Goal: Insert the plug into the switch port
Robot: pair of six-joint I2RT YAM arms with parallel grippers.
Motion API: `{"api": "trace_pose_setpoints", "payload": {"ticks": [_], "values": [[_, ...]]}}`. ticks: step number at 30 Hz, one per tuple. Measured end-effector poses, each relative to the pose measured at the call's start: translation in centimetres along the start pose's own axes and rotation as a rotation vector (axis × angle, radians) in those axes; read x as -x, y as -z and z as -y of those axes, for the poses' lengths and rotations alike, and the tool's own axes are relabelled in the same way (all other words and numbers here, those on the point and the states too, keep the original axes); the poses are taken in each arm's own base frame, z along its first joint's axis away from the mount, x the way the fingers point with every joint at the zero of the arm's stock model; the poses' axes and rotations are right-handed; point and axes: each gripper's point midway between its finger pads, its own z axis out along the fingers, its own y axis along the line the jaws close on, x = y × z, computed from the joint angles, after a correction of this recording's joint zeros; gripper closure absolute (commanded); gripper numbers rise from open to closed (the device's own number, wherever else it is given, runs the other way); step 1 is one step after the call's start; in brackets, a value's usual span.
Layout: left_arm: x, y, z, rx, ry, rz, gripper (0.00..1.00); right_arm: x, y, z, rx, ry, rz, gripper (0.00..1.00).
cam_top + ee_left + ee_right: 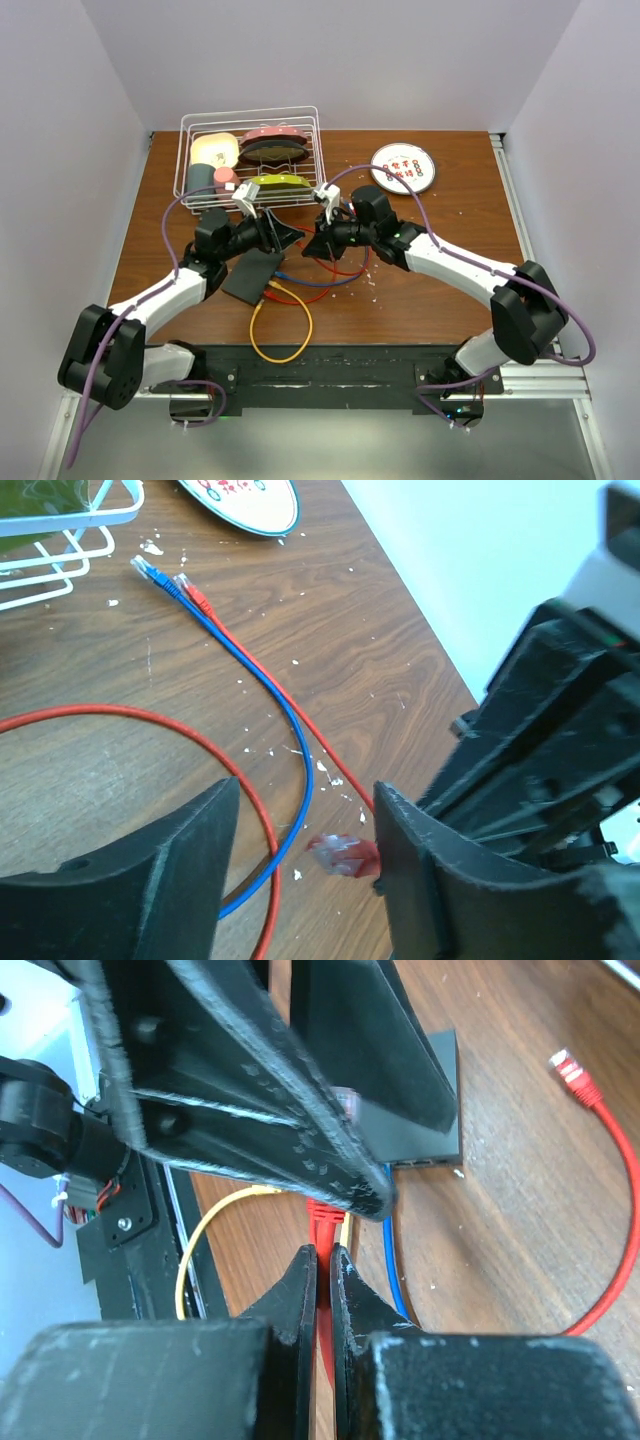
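Note:
The switch [250, 277] is a flat black box on the table below the left arm; in the right wrist view its socket edge [430, 1163] faces the cables. My right gripper [323, 1260] is shut on a red cable just behind its plug [325, 1218]. In the left wrist view the same red plug [345, 853], with a clear tip, hangs between the fingers of my left gripper [306, 805]. It sits close to the right finger [430, 880], with a wide gap to the left finger [150, 880]. The left gripper is open. Both grippers [300, 238] meet above the table's middle.
A white wire basket [250, 120] with dishes stands at the back left, a round white disc [403, 167] at the back right. A yellow cable [280, 335], a blue cable [300, 750] and another red cable with a loose plug [570, 1070] lie around the switch.

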Motion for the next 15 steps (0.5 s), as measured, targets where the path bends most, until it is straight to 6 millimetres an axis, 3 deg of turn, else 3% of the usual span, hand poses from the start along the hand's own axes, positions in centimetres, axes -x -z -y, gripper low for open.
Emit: {"api": "trace_pose_setpoints", "payload": {"ticks": [3,6,10,13,15], "values": [[0.1,-0.1,0.6,-0.033,0.008,0.001,1.00,0.4,0.2,-0.1,-0.006,0.006,0.011,1.00],[0.7,-0.1,1.9,-0.090,0.009,0.015,1.00,-0.3,0.1,0.5,-0.029,-0.006,-0.009,0.99],[0.7,-0.1,2.0,-0.100,0.020,0.019,1.00,-0.2,0.1,0.6,-0.033,-0.008,-0.005,0.59],[0.4,-0.1,1.9,-0.097,0.023,0.016,1.00,0.1,0.0,0.5,-0.034,-0.012,0.007,0.43],[0.2,0.0,1.7,-0.092,0.029,0.010,1.00,0.4,0.0,0.6,-0.037,-0.016,0.016,0.42]]}}
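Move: The red plug sticks out of the right fingers, about 2 cm to the left of that hand's point. It is already between the open left fingers, roughly 1 cm back and 1 cm right of the left hand's point and about level with it. The switch lies on the table some 11 cm to the left hand's left, 2 cm back and 14 cm below. The yellow plug at its near right edge is about 7 cm left, 4 cm back and equally low. The left fingers shut on the red plug in mid-air and take it over, that hand easing about 1 cm back and to its right and rising 1 to 2 cm as the fingers close. Once it is gripped, the right fingers open to about half and let go of the cable behind the plug, the right hand staying almost in place. ##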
